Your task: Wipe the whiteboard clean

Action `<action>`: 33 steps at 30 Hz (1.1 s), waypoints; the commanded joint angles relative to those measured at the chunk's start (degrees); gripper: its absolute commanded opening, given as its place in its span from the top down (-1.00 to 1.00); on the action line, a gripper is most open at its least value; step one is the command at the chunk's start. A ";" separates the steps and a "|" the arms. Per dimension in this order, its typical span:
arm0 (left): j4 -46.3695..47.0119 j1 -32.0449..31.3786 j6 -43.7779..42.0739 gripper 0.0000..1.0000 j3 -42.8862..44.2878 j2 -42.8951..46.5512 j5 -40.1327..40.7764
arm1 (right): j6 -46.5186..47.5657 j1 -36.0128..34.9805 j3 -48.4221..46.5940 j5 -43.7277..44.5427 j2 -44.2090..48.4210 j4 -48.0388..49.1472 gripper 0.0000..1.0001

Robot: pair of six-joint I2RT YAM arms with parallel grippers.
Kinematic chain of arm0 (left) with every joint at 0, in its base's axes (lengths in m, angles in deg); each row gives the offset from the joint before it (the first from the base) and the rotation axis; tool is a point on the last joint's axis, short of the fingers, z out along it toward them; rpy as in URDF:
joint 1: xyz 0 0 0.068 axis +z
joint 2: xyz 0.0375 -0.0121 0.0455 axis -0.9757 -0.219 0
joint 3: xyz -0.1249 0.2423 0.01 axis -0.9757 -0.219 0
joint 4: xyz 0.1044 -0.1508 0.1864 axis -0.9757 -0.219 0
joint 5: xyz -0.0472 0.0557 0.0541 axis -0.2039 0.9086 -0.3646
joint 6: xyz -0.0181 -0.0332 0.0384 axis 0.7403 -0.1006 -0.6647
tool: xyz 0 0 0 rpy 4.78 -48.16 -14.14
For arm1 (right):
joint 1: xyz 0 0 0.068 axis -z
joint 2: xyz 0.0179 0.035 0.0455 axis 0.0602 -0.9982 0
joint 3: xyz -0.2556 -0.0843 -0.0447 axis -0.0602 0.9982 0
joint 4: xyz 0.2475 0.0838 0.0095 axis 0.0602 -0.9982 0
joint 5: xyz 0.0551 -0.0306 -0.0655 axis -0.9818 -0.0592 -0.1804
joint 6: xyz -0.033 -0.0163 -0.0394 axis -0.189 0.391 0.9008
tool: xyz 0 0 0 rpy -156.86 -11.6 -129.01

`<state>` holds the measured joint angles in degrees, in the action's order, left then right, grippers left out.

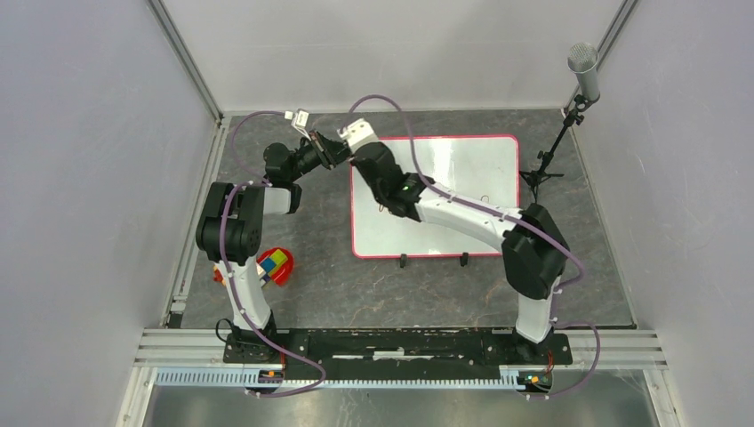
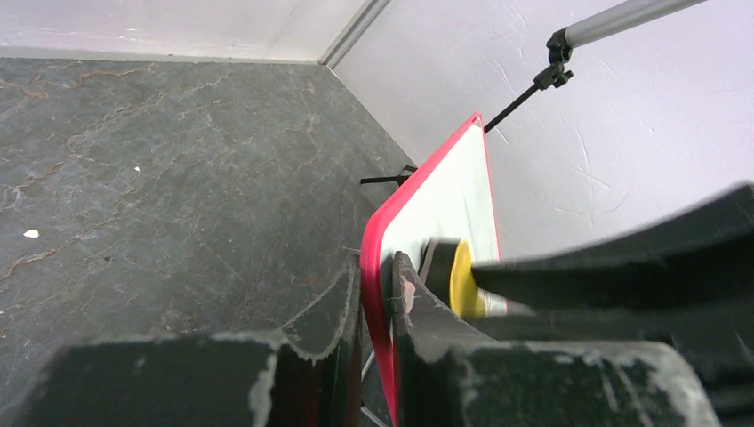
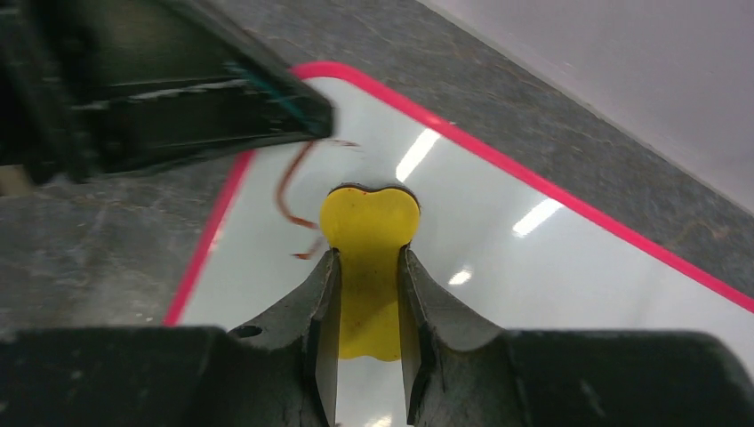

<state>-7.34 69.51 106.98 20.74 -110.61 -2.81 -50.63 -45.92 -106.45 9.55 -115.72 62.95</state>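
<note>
The whiteboard (image 1: 462, 191) is raised off the dark table, its red frame all round. My left gripper (image 1: 333, 153) is shut on the frame at the board's far left corner, and in the left wrist view the gripper (image 2: 376, 274) pinches the red edge of the whiteboard (image 2: 449, 200). My right gripper (image 1: 358, 142) hovers over that same corner, shut on a yellow eraser (image 3: 369, 218) pressed against the whiteboard (image 3: 551, 267). The right gripper (image 3: 368, 260) holds the eraser by its narrow waist. Red pen strokes (image 3: 292, 191) remain just left of it. The eraser (image 2: 462, 277) also shows edge-on beside my left fingers.
A microphone (image 1: 583, 67) on a black tripod stands at the board's far right corner. A multicoloured cube toy (image 1: 276, 264) lies near the left arm's base. Two small black feet (image 1: 403, 261) stick out from the board's near edge. Walls close in on three sides.
</note>
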 commanded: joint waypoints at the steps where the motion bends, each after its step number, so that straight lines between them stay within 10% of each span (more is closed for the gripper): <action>1: 5.16 0.06 -6.03 0.95 0.36 3.52 0.38 | -0.17 -3.62 -3.91 -4.27 -5.29 -2.96 0.59; 15: 5.77 0.10 -4.61 0.93 0.59 3.51 -0.46 | -0.41 3.57 17.98 6.78 10.73 2.56 0.60; 22: 18.98 2.64 12.72 0.04 3.42 -1.56 -2.28 | -0.70 2.73 21.76 0.13 15.01 7.08 0.59; 33: 18.87 2.61 12.64 -0.09 3.69 -2.50 -4.35 | 0.72 1.38 15.61 0.18 12.64 7.49 0.60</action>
<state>6.23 72.33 117.67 23.06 -112.12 -4.87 -50.77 -43.99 -86.21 9.97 -101.58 69.75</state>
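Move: The right hand has the yellow eraser on the whiteboard near its upper left corner. The last red mark of the top line lies about 3 cm to its left and 3 cm ahead at similar height; the "W" of the lower line is some 5 cm back, 3 cm right and 5 cm lower. The left hand has the board's upper left corner between its fingers, right at the hand point; from it that mark lies about 3 cm right, 3 cm back and 2 cm below. Sideways in a quick wiping stroke, the right hand sweeps the eraser about 4 cm left across the red mark, then reverses some 11 cm to the right, working about 3 cm back and a little down the board's slope, and nearly stops; its grip stays shut. Late on, the left hand opens, lets go of the corner and rises about 4 cm, edging slightly left. ##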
